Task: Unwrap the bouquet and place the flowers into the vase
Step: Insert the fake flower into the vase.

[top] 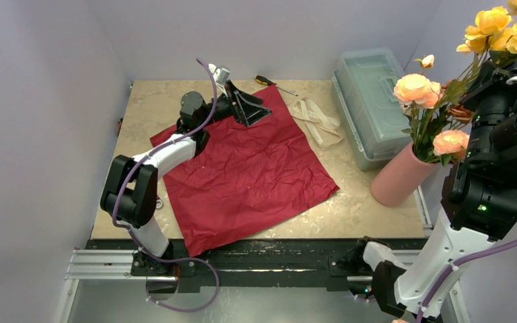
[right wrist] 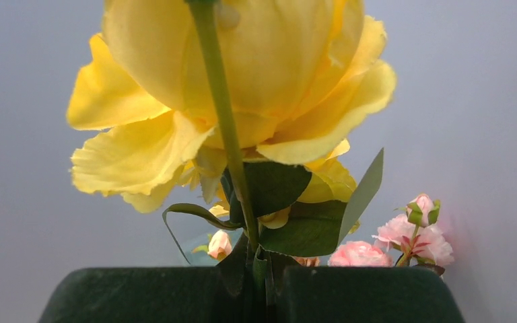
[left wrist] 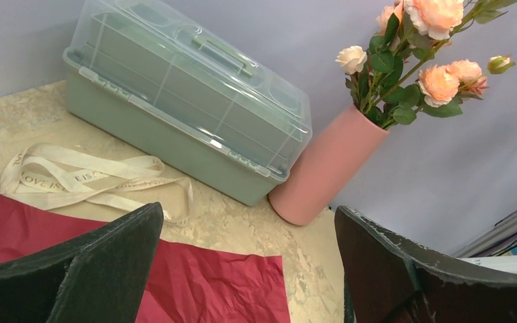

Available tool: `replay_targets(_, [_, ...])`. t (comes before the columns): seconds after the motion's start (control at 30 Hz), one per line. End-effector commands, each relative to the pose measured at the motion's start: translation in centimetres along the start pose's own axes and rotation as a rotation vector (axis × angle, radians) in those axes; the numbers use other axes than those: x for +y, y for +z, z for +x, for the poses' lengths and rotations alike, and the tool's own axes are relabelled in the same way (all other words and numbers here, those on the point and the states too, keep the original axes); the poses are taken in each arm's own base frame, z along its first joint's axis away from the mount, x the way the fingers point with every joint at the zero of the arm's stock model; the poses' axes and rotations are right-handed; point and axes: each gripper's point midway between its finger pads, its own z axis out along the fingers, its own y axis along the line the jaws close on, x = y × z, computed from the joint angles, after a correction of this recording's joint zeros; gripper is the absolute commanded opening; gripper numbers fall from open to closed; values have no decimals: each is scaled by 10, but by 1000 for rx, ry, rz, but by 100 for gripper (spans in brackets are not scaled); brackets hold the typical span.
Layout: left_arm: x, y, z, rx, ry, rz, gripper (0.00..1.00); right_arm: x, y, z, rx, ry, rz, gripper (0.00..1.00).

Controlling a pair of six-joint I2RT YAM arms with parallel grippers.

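The bouquet is apart: its dark red paper (top: 249,171) lies flat on the table and the cream ribbon (top: 316,121) lies loose behind it. Pink flowers (top: 414,87) stand in the salmon vase (top: 400,178) at the right, which leans in the top view. My right gripper (right wrist: 262,289) is shut on the green stem of yellow flowers (right wrist: 242,87), held high above the vase (top: 505,30). My left gripper (top: 246,108) hangs open over the paper's far edge, nothing between its fingers (left wrist: 108,262); it faces the vase (left wrist: 326,168).
A clear greenish box with a handle (top: 370,101) sits at the back right, touching the vase. A screwdriver (top: 272,83) lies by the back wall. The ribbon (left wrist: 74,178) is between the paper (left wrist: 215,282) and the box (left wrist: 188,94).
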Motion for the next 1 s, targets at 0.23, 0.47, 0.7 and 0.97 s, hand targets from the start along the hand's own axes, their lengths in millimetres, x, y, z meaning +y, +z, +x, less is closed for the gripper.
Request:
replay_targets(0.23, [-6, 1, -11, -12, 55, 29, 100, -7, -12, 17, 62, 21, 36, 0])
replay_targets(0.47, [-5, 0, -11, -12, 55, 25, 100, -24, -10, 47, 140, -10, 118, 0])
replay_targets(0.7, [-3, 0, -10, -12, 48, 16, 100, -45, -6, 76, 240, -76, 213, 0])
replay_targets(0.97, [2, 2, -8, -17, 28, 5, 100, -45, -1, 131, 335, -99, 176, 0])
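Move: The right gripper holds the yellow flower's stem high over the near right side. The pink vase it is taken to stands about 15 cm ahead, some 3 cm to the right, its middle about 50 cm below. The peach flowers already in the vase spread over its mouth, some 25 cm below the hand; the lidded box lies about 40 cm ahead, level sideways, 53 cm below. From the idle left hand, the vase is about 43 cm right, 5 cm back, 20 cm below. Lower the right gripper about 11 cm towards the vase, keeping the yellow flower's stem pinched. Sink slowly at first, then faster while easing some 4 cm to the right and finally slightly forward; as you go down, tip the fingers downward about 20 degrees and swing them a little clockwise. ##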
